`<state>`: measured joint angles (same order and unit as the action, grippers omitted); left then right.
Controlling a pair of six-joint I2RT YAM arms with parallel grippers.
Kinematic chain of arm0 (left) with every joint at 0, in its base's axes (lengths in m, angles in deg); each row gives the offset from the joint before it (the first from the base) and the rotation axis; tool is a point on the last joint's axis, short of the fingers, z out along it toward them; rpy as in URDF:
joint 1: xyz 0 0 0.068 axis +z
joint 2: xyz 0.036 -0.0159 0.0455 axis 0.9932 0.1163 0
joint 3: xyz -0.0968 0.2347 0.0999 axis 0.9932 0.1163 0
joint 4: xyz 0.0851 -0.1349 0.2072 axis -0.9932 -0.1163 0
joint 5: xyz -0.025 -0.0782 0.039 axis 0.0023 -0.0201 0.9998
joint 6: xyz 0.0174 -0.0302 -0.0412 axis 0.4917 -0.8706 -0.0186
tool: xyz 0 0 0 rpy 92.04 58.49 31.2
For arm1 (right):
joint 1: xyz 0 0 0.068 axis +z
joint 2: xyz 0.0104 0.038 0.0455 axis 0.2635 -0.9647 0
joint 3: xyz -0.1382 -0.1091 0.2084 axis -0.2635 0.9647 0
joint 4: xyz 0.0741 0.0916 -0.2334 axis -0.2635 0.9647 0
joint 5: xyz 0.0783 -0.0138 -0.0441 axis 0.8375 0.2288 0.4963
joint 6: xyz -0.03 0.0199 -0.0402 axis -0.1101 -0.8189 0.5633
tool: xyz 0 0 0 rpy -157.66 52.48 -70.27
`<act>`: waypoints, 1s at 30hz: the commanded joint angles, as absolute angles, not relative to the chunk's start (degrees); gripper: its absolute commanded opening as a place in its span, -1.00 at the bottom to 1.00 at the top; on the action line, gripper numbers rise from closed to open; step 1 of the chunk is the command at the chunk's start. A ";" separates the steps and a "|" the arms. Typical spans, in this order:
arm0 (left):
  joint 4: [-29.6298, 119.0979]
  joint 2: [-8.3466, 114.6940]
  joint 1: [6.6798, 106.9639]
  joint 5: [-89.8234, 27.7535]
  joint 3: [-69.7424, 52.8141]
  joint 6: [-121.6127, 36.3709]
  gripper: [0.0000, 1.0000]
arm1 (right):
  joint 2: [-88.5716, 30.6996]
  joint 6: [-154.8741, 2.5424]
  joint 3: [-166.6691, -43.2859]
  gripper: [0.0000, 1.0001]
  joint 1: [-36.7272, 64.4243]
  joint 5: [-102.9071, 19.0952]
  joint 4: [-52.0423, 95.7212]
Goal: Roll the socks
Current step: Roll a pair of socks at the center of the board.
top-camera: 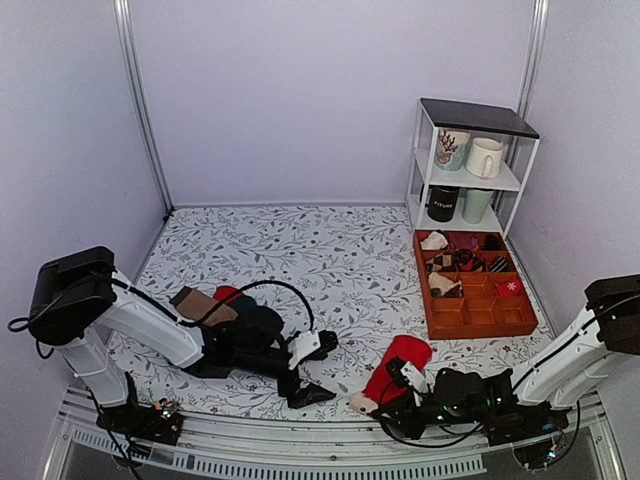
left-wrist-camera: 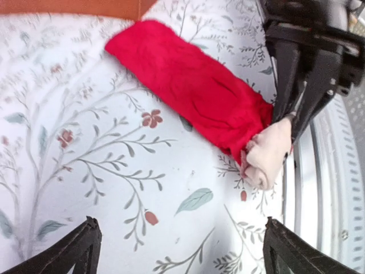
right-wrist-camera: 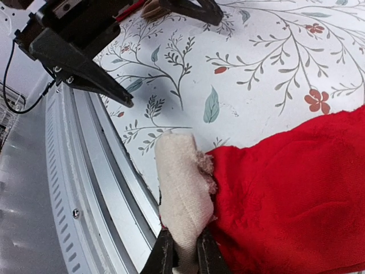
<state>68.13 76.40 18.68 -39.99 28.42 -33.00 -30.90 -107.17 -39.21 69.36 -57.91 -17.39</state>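
Observation:
The socks (top-camera: pixel 402 362) lie flat near the table's front edge, a bright red pair with a pale beige end (top-camera: pixel 361 402). In the left wrist view the red socks (left-wrist-camera: pixel 188 85) stretch diagonally and the beige end (left-wrist-camera: pixel 268 154) is bunched at the lower right. My right gripper (right-wrist-camera: pixel 185 251) is shut on that beige end (right-wrist-camera: pixel 179 188), low beside the red fabric (right-wrist-camera: pixel 296 194). It comes in from the right, and its fingers (left-wrist-camera: pixel 296 114) show in the left wrist view too. My left gripper (left-wrist-camera: pixel 179 224) stands wide open left of the socks, holding nothing, its fingers (top-camera: pixel 310 393) apart.
An orange compartment tray (top-camera: pixel 482 331) with small items sits at the right. Behind it stands a white shelf (top-camera: pixel 475 185) of mugs. A tan-brown sock (top-camera: pixel 198 303) and a dark green sock (top-camera: pixel 258 322) lie by my left arm. The metal table rail (right-wrist-camera: pixel 85 188) runs just beside the beige end.

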 commanded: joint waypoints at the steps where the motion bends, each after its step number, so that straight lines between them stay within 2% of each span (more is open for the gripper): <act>1: 90.34 74.69 16.56 -37.04 34.53 -19.96 0.99 | -35.96 -113.33 -35.95 -0.95 67.97 -49.88 -11.80; 6: 92.27 80.01 15.42 -49.28 32.48 -14.18 0.97 | -40.34 -114.67 -35.82 -0.95 65.73 -46.34 -14.58; 13: 90.33 86.33 14.69 -56.89 28.29 -14.14 0.54 | -41.46 -115.22 -35.43 -0.95 64.87 -45.19 -15.68; 17: 87.65 87.29 13.73 -57.85 27.09 -13.91 0.45 | -41.54 -115.14 -35.15 -0.95 64.52 -44.90 -15.57; 23: 85.52 89.37 13.11 -58.75 24.83 -14.21 0.10 | -42.07 -115.58 -35.25 -0.95 64.08 -44.55 -15.43; 30: 84.06 92.28 12.75 -56.06 23.79 -14.65 0.01 | -42.18 -115.84 -35.32 -0.95 63.99 -44.37 -15.41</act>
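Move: The beige cuff's free end lies roughly 7 cm back, 6 cm right of the open left hand and 2 cm lower; the red foot's middle is about level with that hand, some 13 cm to its right and 3 cm lower. The right gripper, already pinching the cuff, stands 7 cm back and 11 cm right of the left hand. From the right hand the free end is about 4 cm left, neither ahead nor back. Left hand swings about 7 cm back and 5 right to the cuff, half closing; right keeps its pinch. ##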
